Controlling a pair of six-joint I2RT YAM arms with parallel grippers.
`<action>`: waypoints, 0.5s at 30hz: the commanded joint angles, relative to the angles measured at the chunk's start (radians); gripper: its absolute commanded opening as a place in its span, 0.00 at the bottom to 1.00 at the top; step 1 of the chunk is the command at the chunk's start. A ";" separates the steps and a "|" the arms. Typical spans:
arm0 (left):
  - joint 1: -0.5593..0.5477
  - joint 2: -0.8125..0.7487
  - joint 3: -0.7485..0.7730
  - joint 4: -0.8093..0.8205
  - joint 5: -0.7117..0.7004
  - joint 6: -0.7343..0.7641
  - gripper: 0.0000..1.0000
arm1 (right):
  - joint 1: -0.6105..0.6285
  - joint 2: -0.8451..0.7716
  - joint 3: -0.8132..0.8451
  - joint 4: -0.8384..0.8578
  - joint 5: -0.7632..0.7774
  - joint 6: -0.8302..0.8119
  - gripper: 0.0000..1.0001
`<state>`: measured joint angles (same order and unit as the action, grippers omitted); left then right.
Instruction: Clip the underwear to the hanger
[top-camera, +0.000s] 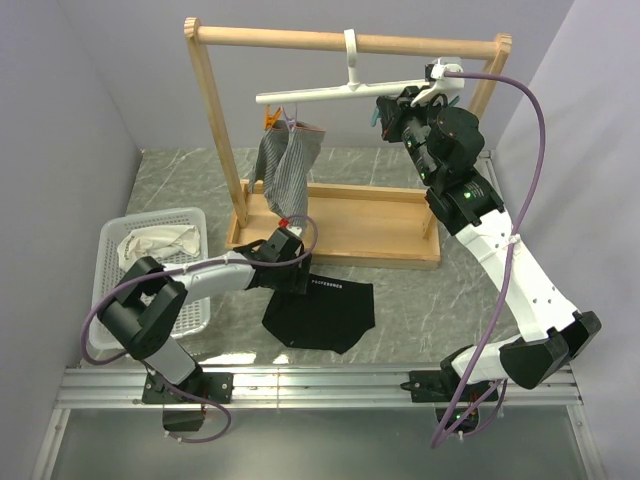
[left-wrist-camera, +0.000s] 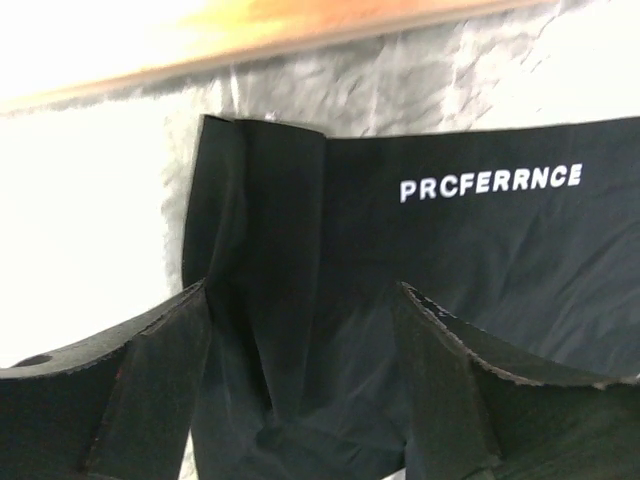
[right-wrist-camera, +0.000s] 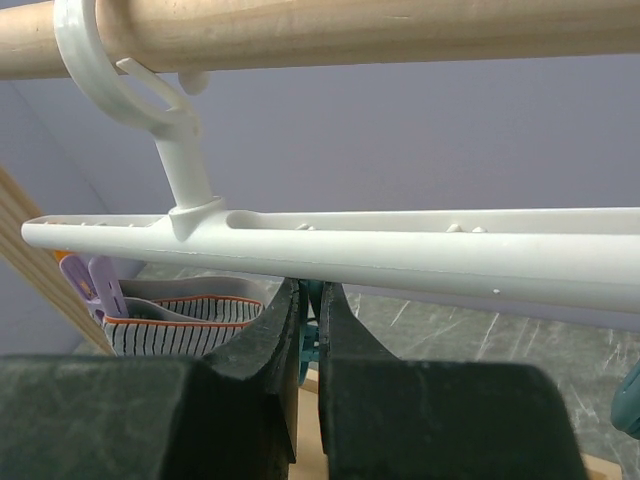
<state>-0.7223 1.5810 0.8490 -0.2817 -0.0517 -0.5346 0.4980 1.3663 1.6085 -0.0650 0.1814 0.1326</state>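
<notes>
The black underwear (top-camera: 325, 312) lies flat on the table in front of the wooden rack, its waistband printed PRCFERRNCE (left-wrist-camera: 490, 185). My left gripper (top-camera: 293, 280) is low over its upper left corner, jaws open, with a raised fold of the fabric (left-wrist-camera: 270, 300) between the fingers (left-wrist-camera: 150, 390). The white hanger (top-camera: 350, 93) hangs by its hook from the rack's top rod. My right gripper (top-camera: 385, 118) is just under the hanger bar (right-wrist-camera: 400, 245), shut on a teal clip (right-wrist-camera: 312, 335).
The wooden rack (top-camera: 215, 120) stands on its base board behind the underwear. A grey striped garment (top-camera: 288, 170) hangs from the hanger's left end by an orange clip (top-camera: 270, 120). A white basket (top-camera: 195, 215) with a cream cloth (top-camera: 155, 242) sits at left.
</notes>
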 joint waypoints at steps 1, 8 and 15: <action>-0.023 0.034 0.035 0.026 -0.016 0.016 0.74 | -0.003 -0.053 -0.002 0.056 0.030 0.007 0.00; -0.026 0.074 0.048 0.012 -0.066 0.019 0.59 | -0.003 -0.053 0.002 0.053 0.033 -0.001 0.00; -0.052 0.132 0.079 0.035 -0.105 0.051 0.32 | -0.003 -0.058 0.002 0.045 0.036 0.002 0.00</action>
<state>-0.7528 1.6665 0.9119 -0.2523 -0.1375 -0.5041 0.4980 1.3651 1.6085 -0.0658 0.1814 0.1322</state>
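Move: The black underwear lies flat beneath the left hand, its bunched left edge already between the open fingers; its middle is about 5 cm back, 6 cm to the right and 2 cm below. The wooden rack's front rail runs some 6 cm straight ahead at about finger height, and the white basket's middle is roughly 32 cm to the left and 2 cm ahead. From the right hand, the underwear lies about 20 cm back, 14 cm left and 48 cm down. The underwear's bunched left edge, near the waistband corner, is gathered between the left fingers as they close from wide to about a third open. Meanwhile the left hand eases some 2 cm forward towards the rack's front rail, drifting about 1 cm right and sinking slightly, with the fingers still pointing steeply down. ##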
